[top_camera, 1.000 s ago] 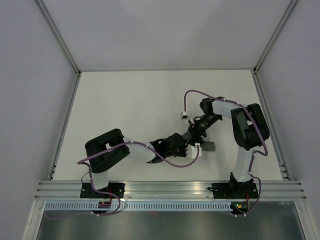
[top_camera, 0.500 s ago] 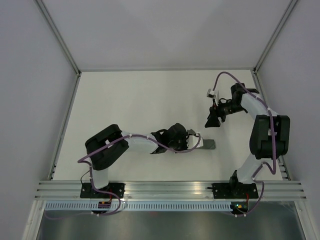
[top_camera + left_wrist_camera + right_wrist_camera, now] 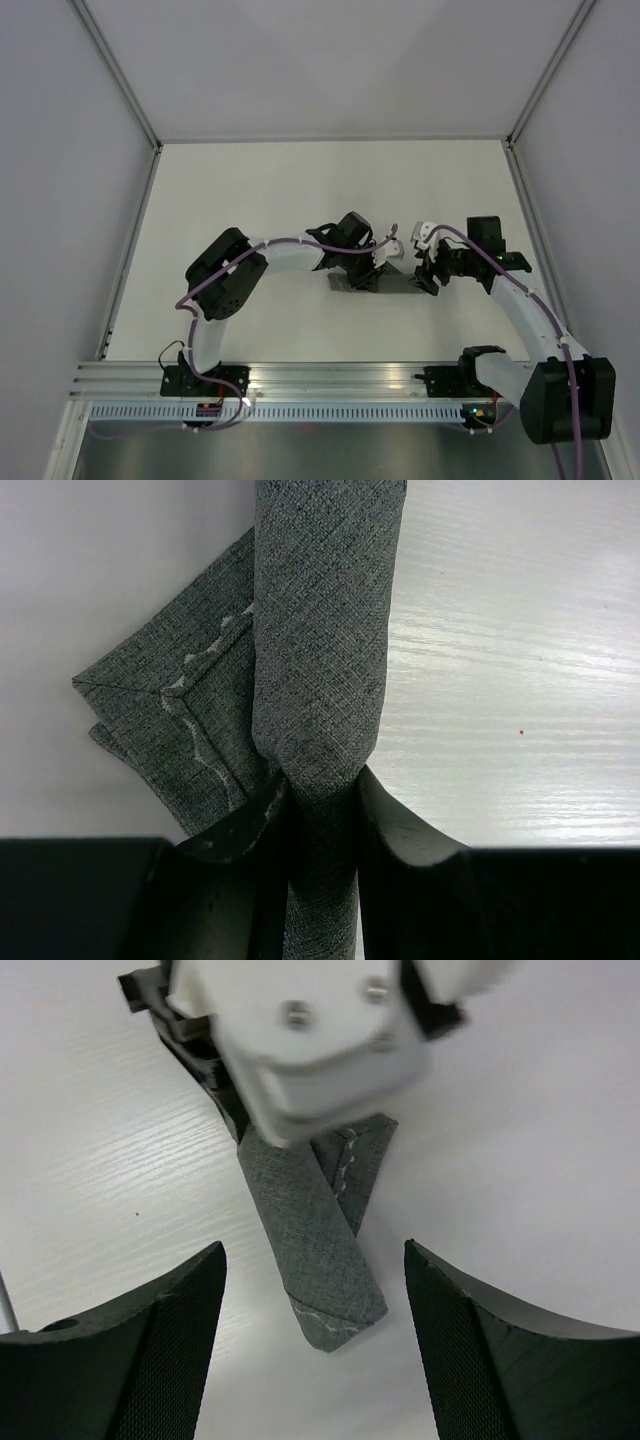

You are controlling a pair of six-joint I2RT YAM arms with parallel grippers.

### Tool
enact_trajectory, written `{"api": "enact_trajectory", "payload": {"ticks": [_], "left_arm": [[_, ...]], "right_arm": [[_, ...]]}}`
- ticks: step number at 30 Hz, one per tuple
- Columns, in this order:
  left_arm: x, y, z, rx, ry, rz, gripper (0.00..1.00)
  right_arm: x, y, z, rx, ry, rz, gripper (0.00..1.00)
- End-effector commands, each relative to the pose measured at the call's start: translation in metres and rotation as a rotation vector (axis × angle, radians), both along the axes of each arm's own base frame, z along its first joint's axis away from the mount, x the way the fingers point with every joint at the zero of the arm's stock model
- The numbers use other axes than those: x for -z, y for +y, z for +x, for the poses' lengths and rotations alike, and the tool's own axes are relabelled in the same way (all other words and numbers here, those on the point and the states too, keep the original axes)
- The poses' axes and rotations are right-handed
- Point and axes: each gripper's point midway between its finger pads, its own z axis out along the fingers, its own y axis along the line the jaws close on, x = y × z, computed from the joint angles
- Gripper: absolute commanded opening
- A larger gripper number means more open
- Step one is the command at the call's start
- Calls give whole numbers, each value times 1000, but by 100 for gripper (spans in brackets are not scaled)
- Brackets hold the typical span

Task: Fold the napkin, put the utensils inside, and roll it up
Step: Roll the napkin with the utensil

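The napkin [image 3: 400, 286] is a tight dark grey roll lying on the white table near the middle. My left gripper [image 3: 372, 272] is shut on the roll [image 3: 322, 680], which runs up between its fingers [image 3: 395, 830]. A loose corner flap [image 3: 170, 705] with pale stitching sticks out to the back. My right gripper [image 3: 432, 272] is open above the roll's right end. In the right wrist view that end [image 3: 325, 1270] lies between the spread fingers [image 3: 190, 1310], touching neither. The utensils are hidden.
The left gripper's white body [image 3: 300, 1050] sits just behind the roll's end in the right wrist view. Grey enclosure walls [image 3: 100, 150] and metal rails [image 3: 340, 378] bound the white table [image 3: 260, 200].
My right arm has swung in from the back right to above the roll's right end, its jaws spreading wider. The left gripper has held the roll in about the same place.
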Motion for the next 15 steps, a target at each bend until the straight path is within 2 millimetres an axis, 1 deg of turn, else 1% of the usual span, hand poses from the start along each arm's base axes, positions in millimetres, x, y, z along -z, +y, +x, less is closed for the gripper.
{"api": "enact_trajectory", "payload": {"ticks": [1,2,3,4,5,6,7,9,10,11,12,13,14,15], "left_arm": [[50,43,-38,-38,295,224,2],[49,42,-40,-29,320,220,2],[50,40,-38,-36,337,223,2],[51,41,-38,-41,353,226,2],[50,44,-42,-37,385,239,3],[49,41,-40,-42,395,238,3],[50,42,-42,-41,428,243,4],[50,43,-44,-46,468,263,4],[55,44,-46,-42,488,273,5],[53,42,-46,-42,495,270,5],[54,45,-48,-42,510,282,6],[56,45,-50,-39,521,290,6],[55,46,-51,-41,530,295,6],[55,46,-51,-39,533,297,7]], "right_arm": [[6,13,8,-54,-155,-82,77],[21,11,3,-45,-144,-129,77],[21,21,3,-73,-185,-141,78],[25,24,1,-82,-196,-155,78],[36,26,-4,-92,-186,-171,77],[39,30,-3,-102,-212,-198,78],[47,31,-5,-108,-207,-213,77],[54,36,-3,-115,-227,-249,77],[58,37,-4,-114,-225,-259,77],[60,38,-3,-115,-233,-266,78],[61,45,-3,-132,-243,-269,77],[65,44,-3,-127,-242,-284,77],[67,50,-5,-144,-246,-284,77],[69,52,-6,-147,-248,-290,77]]}}
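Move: The left hand already grips the napkin roll at table level, with the roll's free right part about 7 cm to its right and level with it fore and aft. From the right hand, empty and open, that part is about 9 cm left, 0 cm ahead and 10 cm below. The loose corner lies some 4 cm ahead, 8 cm left and 11 cm below, the left gripper about 16 cm left, 0 cm ahead and 10 cm below. Keeping its pinch on the roll, the left hand stays in place and twists about the left-right line by some 15 degrees, its top going forward. Meanwhile the right hand swoops down about 7 cm and left some 5 cm towards the roll's free part, drifting slightly back, fingers staying open and tipping more steeply down. ##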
